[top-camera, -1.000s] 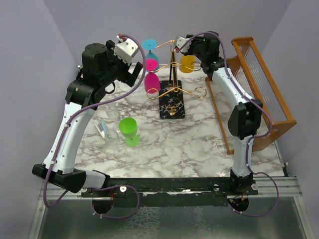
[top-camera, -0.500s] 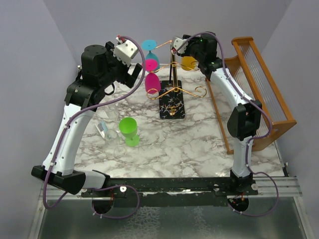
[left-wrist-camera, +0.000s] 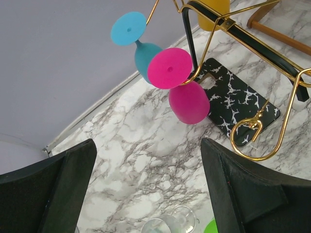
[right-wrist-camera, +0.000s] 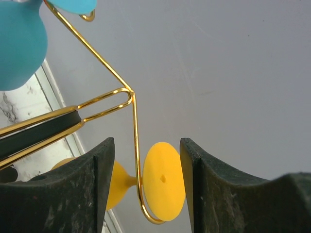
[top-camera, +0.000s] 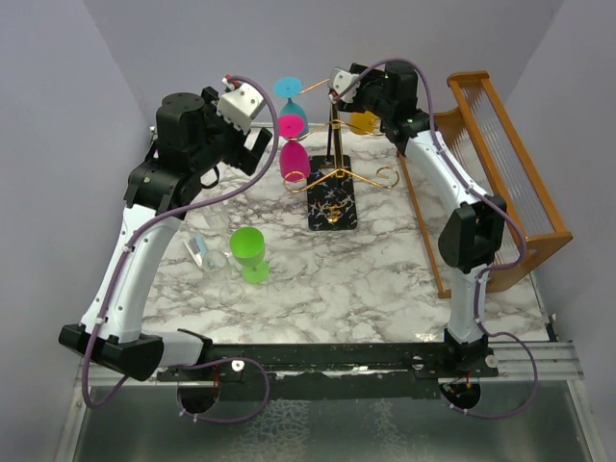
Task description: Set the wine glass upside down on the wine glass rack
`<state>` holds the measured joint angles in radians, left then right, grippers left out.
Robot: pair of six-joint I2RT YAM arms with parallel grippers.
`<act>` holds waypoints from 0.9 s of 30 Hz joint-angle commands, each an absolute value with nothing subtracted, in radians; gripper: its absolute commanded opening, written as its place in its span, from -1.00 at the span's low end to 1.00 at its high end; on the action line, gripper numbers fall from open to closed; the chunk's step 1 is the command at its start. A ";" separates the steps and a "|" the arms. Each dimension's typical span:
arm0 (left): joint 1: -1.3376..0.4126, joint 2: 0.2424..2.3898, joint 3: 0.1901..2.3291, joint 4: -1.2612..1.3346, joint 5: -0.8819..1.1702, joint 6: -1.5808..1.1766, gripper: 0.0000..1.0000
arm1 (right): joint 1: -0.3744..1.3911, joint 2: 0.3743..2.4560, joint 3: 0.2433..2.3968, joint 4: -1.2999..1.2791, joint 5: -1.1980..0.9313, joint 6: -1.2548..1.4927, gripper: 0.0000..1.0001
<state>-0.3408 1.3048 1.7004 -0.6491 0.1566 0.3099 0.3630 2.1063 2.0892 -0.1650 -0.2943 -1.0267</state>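
The yellow wine glass (top-camera: 364,122) hangs upside down on the gold wire wine glass rack (top-camera: 334,178). In the right wrist view a curled wire arm (right-wrist-camera: 136,145) hooks round its stem under the round foot (right-wrist-camera: 164,187). My right gripper (right-wrist-camera: 146,150) is open, its fingers on either side of the foot; the left one stands apart, the right one sits very close. Its place in the top view is high at the rack's right side (top-camera: 352,89). My left gripper (left-wrist-camera: 148,160) hovers open and empty left of the rack (top-camera: 252,135).
A pink glass (left-wrist-camera: 189,102) and a blue glass (left-wrist-camera: 148,56) hang on the rack's left arms above its black speckled base (left-wrist-camera: 238,104). A green glass (top-camera: 248,252) and a clear glass (top-camera: 207,252) stand upright on the marble table. A brown wooden rack (top-camera: 500,173) stands at the right.
The right gripper's jaws have spread wider around the yellow glass's foot, and the gripper has moved slightly to the left. The left arm has barely shifted.
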 commanded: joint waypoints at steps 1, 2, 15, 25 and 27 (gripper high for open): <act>-0.332 1.274 1.680 -0.620 0.157 0.324 0.82 | 0.373 2.036 2.141 -0.174 -0.356 -0.940 0.14; -0.331 1.273 1.674 -0.619 0.155 0.325 0.82 | 0.374 2.030 2.145 -0.176 -0.362 -0.927 0.14; -0.258 1.254 1.606 -0.649 0.094 0.274 0.83 | 0.372 1.762 1.954 -0.248 -0.429 -0.679 0.30; -0.152 1.194 1.562 -0.896 0.223 0.373 0.78 | 0.373 1.507 1.861 -0.546 -0.387 -0.542 0.53; -0.152 1.188 1.540 -0.933 0.289 0.425 0.74 | 0.373 1.447 1.815 -0.594 -0.437 -0.550 0.55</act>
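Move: The yellow glass already hangs by its foot at the right gripper's open fingertips, its middle about 4 cm ahead and 7 cm lower; the cyan glass hangs some 20 cm left of it, level. From the empty left gripper the green glass stands about 9 cm back, 2 cm left and 34 cm below; one clear glass is 3 cm ahead and 13 cm left, another 17 cm back and 9 cm left, both equally low. Bring the right gripper away from the hung yellow glass, first up off its foot, then back, about 18 cm back and 13 cm up in all, spreading the fingers wider and rolling the hand's left side up some 20 degrees. Meanwhile swing the open left gripper left and down, speeding up late, towards the clear and green glasses, tipping it down and turning it counter-clockwise. ##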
